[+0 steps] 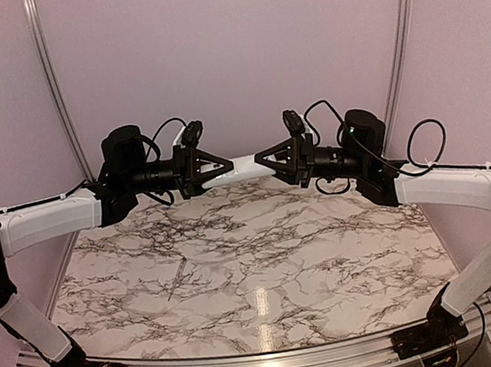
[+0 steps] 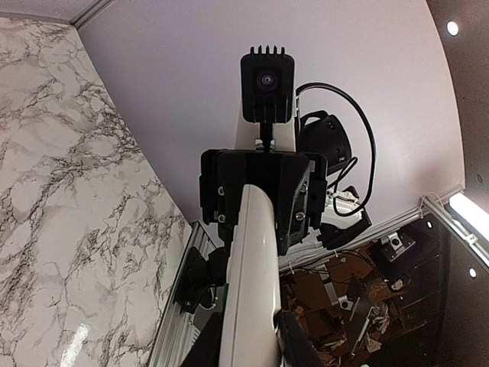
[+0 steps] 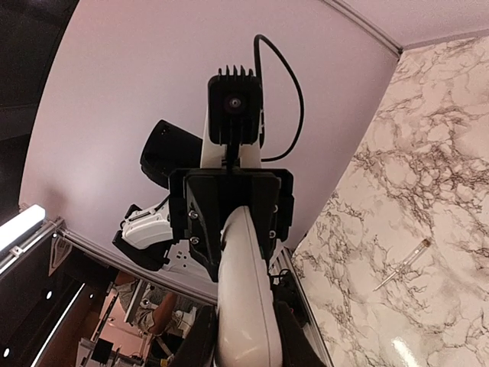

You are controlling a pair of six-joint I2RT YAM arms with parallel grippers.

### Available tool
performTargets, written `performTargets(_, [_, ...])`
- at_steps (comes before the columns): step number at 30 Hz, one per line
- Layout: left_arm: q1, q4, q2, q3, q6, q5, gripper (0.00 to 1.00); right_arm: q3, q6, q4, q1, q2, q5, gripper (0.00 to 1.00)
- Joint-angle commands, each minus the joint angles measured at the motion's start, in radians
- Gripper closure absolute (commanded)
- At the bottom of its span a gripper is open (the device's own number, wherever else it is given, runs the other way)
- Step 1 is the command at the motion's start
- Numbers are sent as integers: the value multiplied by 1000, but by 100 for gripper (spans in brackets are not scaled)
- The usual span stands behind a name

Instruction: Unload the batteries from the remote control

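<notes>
The remote control (image 1: 242,168), a slim white bar, hangs level above the far part of the marble table, held at both ends. My left gripper (image 1: 224,171) is shut on its left end and my right gripper (image 1: 260,159) is shut on its right end. In the left wrist view the remote control (image 2: 252,275) runs up between my dark fingers (image 2: 294,340) toward the other gripper. The right wrist view shows the same smooth white bar (image 3: 243,298) clamped between that gripper's fingers (image 3: 294,336). No buttons show. The batteries are hidden.
A long thin grey stick (image 1: 178,277) lies on the marble table (image 1: 327,263) left of centre, also seen as the stick (image 3: 403,264) in the right wrist view. An aluminium rail (image 1: 267,360) runs along the near edge between the arm bases.
</notes>
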Motion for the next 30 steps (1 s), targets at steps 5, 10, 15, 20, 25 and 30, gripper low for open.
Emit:
performTargets(5, [-4, 38, 19, 40, -17, 14, 97, 45, -40, -26, -4, 7, -4, 85])
performTargets(10, [-4, 22, 19, 46, -14, -2, 100, 120, -159, -227, -5, -2, 15, 42])
performTargets(15, [-3, -43, 20, 59, 30, -40, 100, 197, -273, -425, -19, -27, 46, 17])
performTargets(20, [-4, -129, 20, 69, 82, -87, 100, 234, -350, -580, -27, -64, 76, 5])
performTargets(25, [-5, -151, 11, 63, 98, -126, 100, 282, -408, -775, -27, -105, 190, 2])
performTargets(30, [-10, -169, 9, 62, 108, -154, 100, 321, -446, -891, -27, -143, 318, 2])
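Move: The remote control is already pinched between both hands, stretched left to right. Its middle is about 5 cm to the left hand's right, level and straight beside it. From the right hand it lies some 5 cm to the left, also level. On the table a thin stick lies roughly 19 cm to the left of the left hand, 5 cm nearer the base and 33 cm below. The remote's right end is let go by the right hand: its fingers spread from nearly shut to wide open, then back off about 3.5 cm to the right and slightly forward, the hand tipping its fingers some 20 degrees downward. The left hand keeps its pinch on the other end and late on carries the remote about 2 cm forward and 1.5 cm down. ##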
